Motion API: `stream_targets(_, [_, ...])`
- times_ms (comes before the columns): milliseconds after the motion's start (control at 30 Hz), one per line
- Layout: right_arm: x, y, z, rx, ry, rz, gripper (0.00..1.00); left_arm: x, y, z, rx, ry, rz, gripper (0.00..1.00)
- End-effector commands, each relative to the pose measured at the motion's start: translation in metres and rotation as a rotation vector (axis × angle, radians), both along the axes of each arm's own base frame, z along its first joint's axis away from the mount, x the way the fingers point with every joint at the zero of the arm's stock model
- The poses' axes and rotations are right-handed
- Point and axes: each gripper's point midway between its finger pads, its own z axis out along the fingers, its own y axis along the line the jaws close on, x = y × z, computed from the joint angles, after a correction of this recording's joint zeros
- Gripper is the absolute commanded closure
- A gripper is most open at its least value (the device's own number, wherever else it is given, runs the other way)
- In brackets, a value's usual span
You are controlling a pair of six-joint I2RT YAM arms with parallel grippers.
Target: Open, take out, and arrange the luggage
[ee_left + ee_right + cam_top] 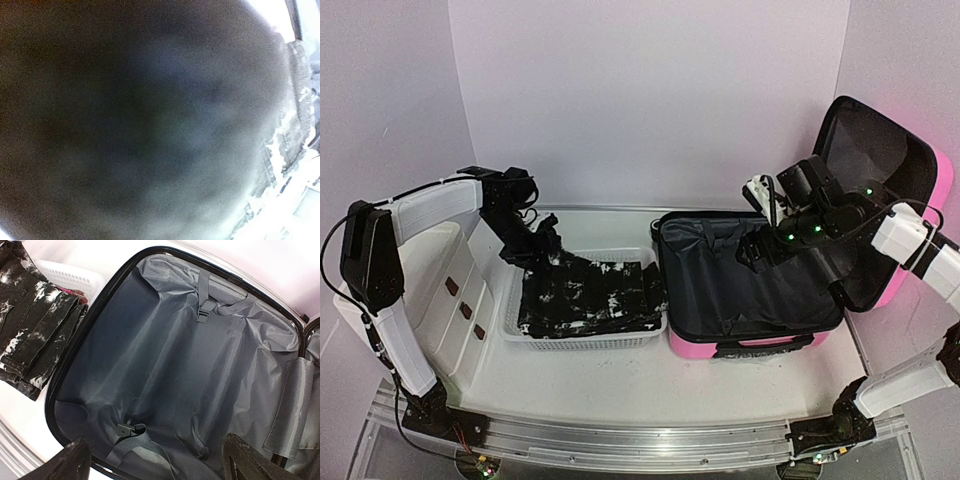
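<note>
The pink luggage [750, 347] lies open on the right, its lid [880, 190] raised against the right wall. Its grey fabric lining [190, 360] is bare apart from two grey straps with buckles [202, 315]. My right gripper [756, 256] hovers open over that lining, and its fingertips [67, 465] frame nothing. My left gripper [535, 240] is shut on the back left corner of a black-and-white garment [590, 295], which drapes over the white mesh basket [585, 342]. Dark cloth [125, 115] fills the left wrist view and hides the fingers.
A white drawer unit [460, 290] stands left of the basket, under my left arm. The garment [30, 320] and the basket's rim [65, 275] lie just left of the suitcase. White walls close the back and both sides. A metal rail [620, 440] runs along the near edge.
</note>
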Motion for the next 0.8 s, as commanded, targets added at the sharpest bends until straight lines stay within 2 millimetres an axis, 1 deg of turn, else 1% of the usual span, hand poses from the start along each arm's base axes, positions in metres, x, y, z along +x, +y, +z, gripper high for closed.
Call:
stream_targets(0, [0.006,0.001,0.015,0.010,-0.045,-0.009,0.08,0.026,0.013,0.019,0.078,-0.164,-0.022,1.00])
stream_targets(133, [0.007,0.001,0.013,0.008,-0.041,-0.008,0.08,0.040,0.009,0.034,0.056,-0.275,-0.032,1.00])
stream_targets(233, [0.007,0.002,0.011,0.007,-0.035,-0.007,0.08,0.046,0.006,0.039,0.036,-0.319,-0.037,1.00])
stream_targets(300, [0.007,0.004,0.009,0.009,-0.027,-0.005,0.08,0.050,0.007,0.038,0.041,-0.342,-0.033,1.00])
stream_targets(400, [0.007,0.009,0.004,0.019,-0.001,0.002,0.08,0.054,0.013,0.033,0.075,-0.356,-0.011,1.00])
stream_targets(433, [0.008,0.012,0.002,0.024,0.013,0.007,0.08,0.053,0.017,0.029,0.096,-0.348,-0.001,0.98])
stream_targets(500, [0.008,0.021,-0.002,0.046,0.046,0.022,0.08,0.046,0.029,0.021,0.151,-0.326,0.034,0.87])
stream_targets(567, [0.011,0.036,-0.006,0.084,0.087,0.043,0.08,0.036,0.038,0.017,0.178,-0.303,0.054,0.74])
stream_targets(600, [0.010,0.049,-0.008,0.111,0.114,0.068,0.09,0.032,0.041,0.018,0.184,-0.298,0.070,0.65])
stream_targets(633, [0.009,0.067,-0.014,0.125,0.140,0.104,0.09,0.027,0.046,0.021,0.195,-0.291,0.091,0.57])
stream_targets(667, [0.009,0.085,-0.015,0.149,0.150,0.139,0.09,0.022,0.052,0.025,0.208,-0.288,0.114,0.50])
stream_targets(733, [0.005,0.124,-0.014,0.217,0.188,0.213,0.12,0.016,0.061,0.042,0.230,-0.293,0.163,0.44])
stream_targets(767, [0.003,0.145,-0.012,0.269,0.211,0.251,0.14,0.013,0.063,0.052,0.225,-0.300,0.181,0.42])
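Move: The left fingers still pinch the far left corner of the black trousers; the middle of the white basket under them lies about 8 cm right, 8 cm back and 10 cm below. The drawer unit stands some 20 cm left and 7 cm back of this hand. From the open right hand, the trousers' middle is roughly 31 cm left, 2 cm back and 18 cm down, with the suitcase shell's middle about 2 cm ahead, 1 cm right and 20 cm below. Left hand eases 3 cm forward, then leftward, letting go of the trousers; right swings 6 cm left, sinking. ##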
